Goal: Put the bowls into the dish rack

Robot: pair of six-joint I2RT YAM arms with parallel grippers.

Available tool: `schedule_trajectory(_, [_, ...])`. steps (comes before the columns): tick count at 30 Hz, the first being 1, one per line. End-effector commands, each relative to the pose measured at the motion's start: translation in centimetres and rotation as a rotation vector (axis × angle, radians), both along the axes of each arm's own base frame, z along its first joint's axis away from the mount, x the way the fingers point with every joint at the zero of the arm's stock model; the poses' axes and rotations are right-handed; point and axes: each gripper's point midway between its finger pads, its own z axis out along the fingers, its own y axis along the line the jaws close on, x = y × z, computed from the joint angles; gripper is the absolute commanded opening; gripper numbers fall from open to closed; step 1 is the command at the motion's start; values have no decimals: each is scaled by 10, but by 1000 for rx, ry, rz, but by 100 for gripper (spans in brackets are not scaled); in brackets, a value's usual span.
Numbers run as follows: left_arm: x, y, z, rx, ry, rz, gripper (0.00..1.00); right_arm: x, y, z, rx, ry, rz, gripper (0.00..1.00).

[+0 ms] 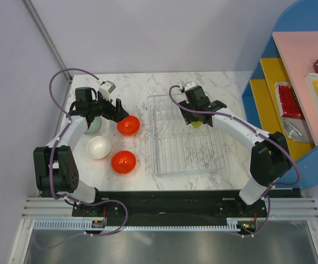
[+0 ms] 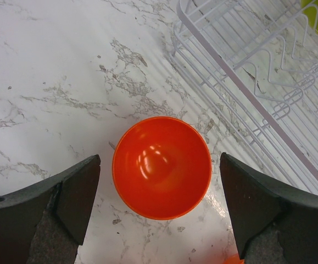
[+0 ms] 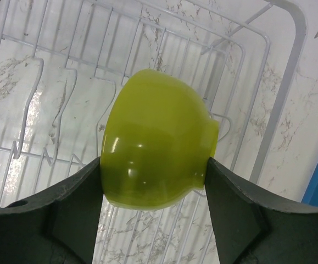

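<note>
My right gripper (image 3: 154, 162) is shut on the lime-green bowl (image 3: 157, 157), holding it on its side over the far end of the clear dish rack (image 1: 183, 151); in the right wrist view its ribs (image 3: 49, 110) lie just below. My left gripper (image 2: 160, 159) stands open over a red-orange bowl (image 2: 162, 166) that sits upright on the table, one finger on either side and clear of the rim. In the top view that bowl (image 1: 128, 125) lies left of the rack. A white bowl (image 1: 99, 147) and a second orange bowl (image 1: 123, 161) sit nearer. A pale mint bowl (image 1: 95, 126) shows partly under the left arm.
A blue shelf unit (image 1: 257, 104) with packets stands just right of the rack. The rack's corner (image 2: 213, 66) lies close to the right of the red-orange bowl. A grey wall runs along the table's left side.
</note>
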Motion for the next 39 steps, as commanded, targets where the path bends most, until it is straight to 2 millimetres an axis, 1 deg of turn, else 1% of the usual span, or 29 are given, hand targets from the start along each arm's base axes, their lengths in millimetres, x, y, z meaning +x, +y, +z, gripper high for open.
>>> schedule_trajectory(1, [0, -1, 3, 0, -27, -28, 95, -43, 25, -59, 106, 264, 56, 0])
schedule_trajectory(4, [-1, -2, 3, 1, -29, -30, 95, -45, 28, -66, 106, 285, 65, 0])
schedule_trajectory(13, [0, -2, 4, -1, -31, -33, 95, -43, 24, -72, 87, 290, 58, 0])
schedule_trajectory(14, [-1, -3, 4, -3, -32, -37, 95, -43, 24, -72, 86, 290, 59, 7])
schedule_trajectory(16, [0, -2, 4, 0, -33, -35, 95, -42, 27, -69, 89, 284, 78, 26])
schedule_trajectory(17, [0, -3, 3, 1, -29, -34, 95, -42, 27, -67, 89, 282, 84, 46])
schedule_trajectory(19, [1, -1, 1, 4, -25, -29, 95, -40, 28, -62, 88, 270, 97, 63])
schedule_trajectory(20, [1, -1, 1, 4, -23, -27, 95, -38, 27, -61, 81, 261, 99, 78])
schedule_trajectory(21, [2, 0, 0, 9, -23, -25, 95, -37, 27, -59, 78, 258, 107, 82])
schedule_trajectory(22, [2, 0, -2, 12, -18, -21, 95, -34, 27, -54, 71, 242, 114, 88])
schedule_trajectory(26, [6, 4, -8, 29, -5, -1, 95, -23, 24, -42, 44, 192, 110, 98])
schedule_trajectory(27, [8, 6, -9, 37, -2, 7, 95, -20, 20, -38, 26, 173, 93, 98])
schedule_trajectory(30, [11, 10, -14, 55, 4, 26, 95, -10, 18, -23, -2, 121, 104, 98])
schedule_trajectory(33, [14, 15, -20, 76, 18, 52, 95, 0, 13, -2, -25, 58, 94, 98])
schedule_trajectory(34, [16, 17, -22, 83, 26, 60, 95, 5, 12, 8, -30, 27, 88, 98])
schedule_trajectory(35, [16, 18, -23, 89, 31, 66, 95, 8, 13, 15, -31, 11, 90, 98])
schedule_trajectory(39, [22, 25, -36, 121, 65, 88, 95, 15, 13, 51, -21, -71, 100, 98])
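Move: The lime bowl, on its side in the right hand, is bound for a spot in the dish rack about 6 cm below that hand, 1 cm ahead and 1 cm left; the rack's right rim runs level with the hand, some 10 cm right. The far red bowl lies about 2 cm ahead of the left hand, 3 cm right and 11 cm below; the pale green bowl is level with that bowl and 15 cm left of it. The lime bowl, still pinched across its depth, is lowered about 3 cm into the rack by the right hand, drifting slightly left. After a short stay the fingers spread fully and let go, the hand edges back 1 cm, then rises 3 cm and eases forward off the bowl. Late on, the open left hand sinks about 3 cm towards the far red bowl, drifting slightly left. ##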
